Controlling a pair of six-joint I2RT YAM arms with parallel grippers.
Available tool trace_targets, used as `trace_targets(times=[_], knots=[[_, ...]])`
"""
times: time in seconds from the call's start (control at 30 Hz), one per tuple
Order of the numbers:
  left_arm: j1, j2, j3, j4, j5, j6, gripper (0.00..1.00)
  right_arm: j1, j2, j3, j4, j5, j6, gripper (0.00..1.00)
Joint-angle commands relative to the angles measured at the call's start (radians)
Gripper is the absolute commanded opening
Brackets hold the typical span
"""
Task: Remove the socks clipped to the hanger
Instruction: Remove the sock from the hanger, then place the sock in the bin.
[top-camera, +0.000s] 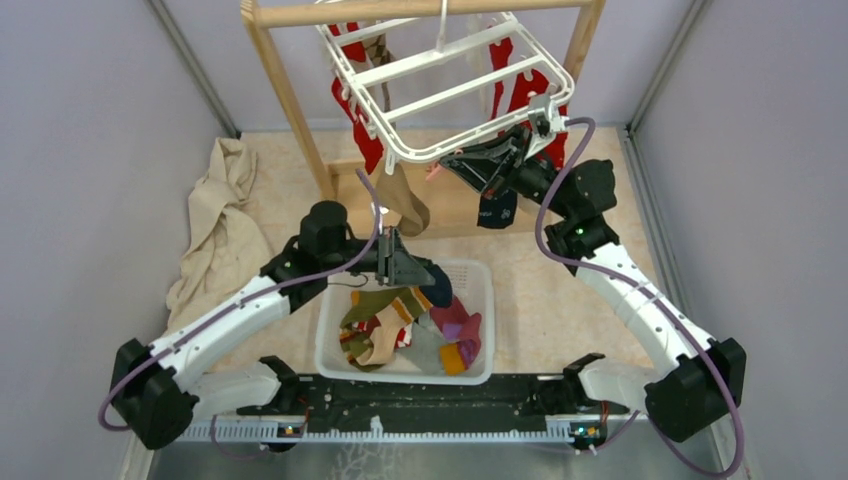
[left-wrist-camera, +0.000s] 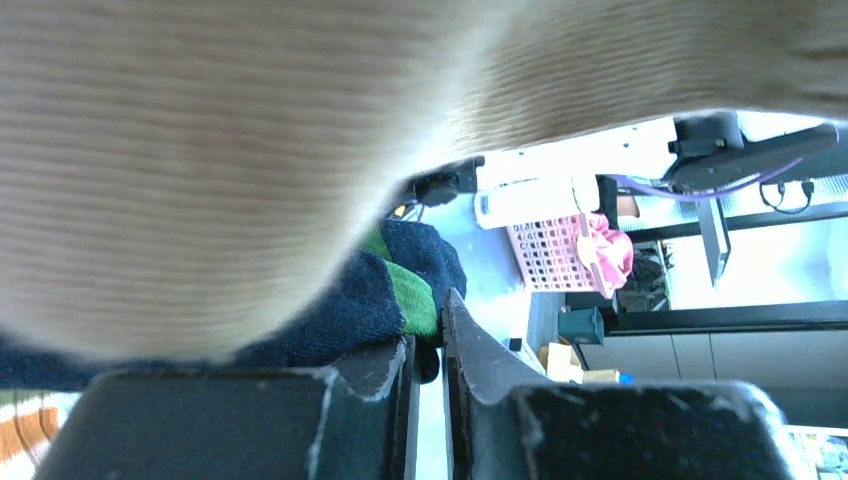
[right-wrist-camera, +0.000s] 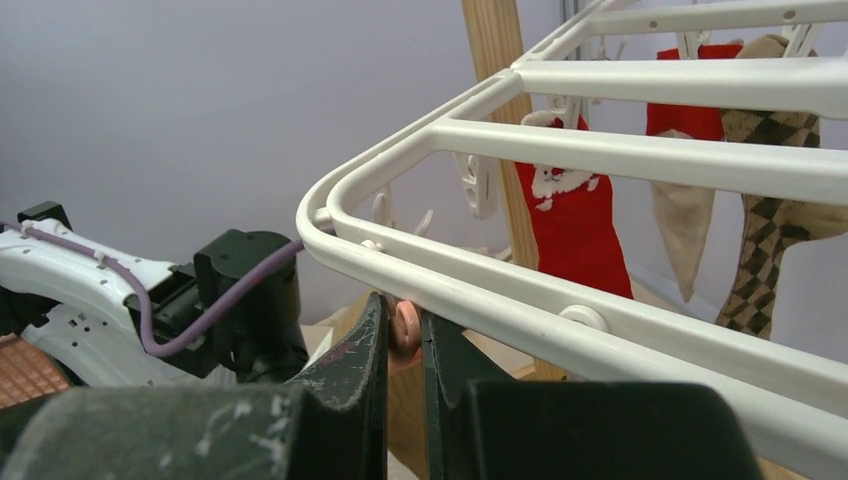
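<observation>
The white slatted hanger (top-camera: 450, 75) (right-wrist-camera: 600, 150) hangs tilted from a wooden frame. Red socks (top-camera: 360, 140) (right-wrist-camera: 575, 230), an argyle brown sock (right-wrist-camera: 760, 250) and a dark sock (top-camera: 497, 210) are still clipped to it. A tan sock (top-camera: 405, 200) dangles from its near edge and fills the top of the left wrist view (left-wrist-camera: 200, 150). My right gripper (top-camera: 447, 160) (right-wrist-camera: 403, 320) is under the hanger's near rim, shut on a small pink clip (right-wrist-camera: 406, 330). My left gripper (top-camera: 420, 272) (left-wrist-camera: 430, 320) is over the basket, jaws almost together, with a navy and green sock (left-wrist-camera: 330, 310) caught at the tips.
A white mesh basket (top-camera: 480, 275) between the arms holds several loose socks. The wooden frame's left post (top-camera: 290, 100) stands just left of the hanger. A beige cloth (top-camera: 220, 220) lies crumpled on the floor at the left. Grey walls close in on both sides.
</observation>
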Motion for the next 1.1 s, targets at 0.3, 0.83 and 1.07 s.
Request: trace_targets(times=[0.3, 0.83, 1.07], knots=[[0.001, -0.214, -0.114, -0.11, -0.014, -0.045, 0.17, 0.008, -0.055, -0.032, -0.012, -0.035, -0.008, 0.4], [-0.011, -0.249, -0.12, -0.089, 0.05, -0.079, 0.18, 0.008, -0.222, -0.121, -0.135, -0.003, -0.02, 0.5], [-0.014, -0.3, -0.137, -0.065, 0.089, -0.126, 0.2, 0.009, -0.332, -0.147, -0.24, 0.026, -0.009, 0.56]])
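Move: The navy sock is already off the hanger and in the left fingers; the basket it goes to has its middle about 6 cm to that hand's left, 3 cm back and 22 cm below. The tan sock hangs about 8 cm ahead of the left hand, 6 cm left and 9 cm up. The pink clip is still pinched by the right hand, its middle some 2 cm below the hand point and 1 cm left; from that hand the hanger's near-left corner lies about 7 cm left, level fore and aft, 3 cm up. The navy sock is drawn back and to the left over the basket, about 6 cm in all with a short pause midway, the left fingers keeping their hold. The pink clip is let go as the right fingers open to about half and sink some 3 cm; that hand then withdraws back about 5 cm and a little right, away from the clip. ##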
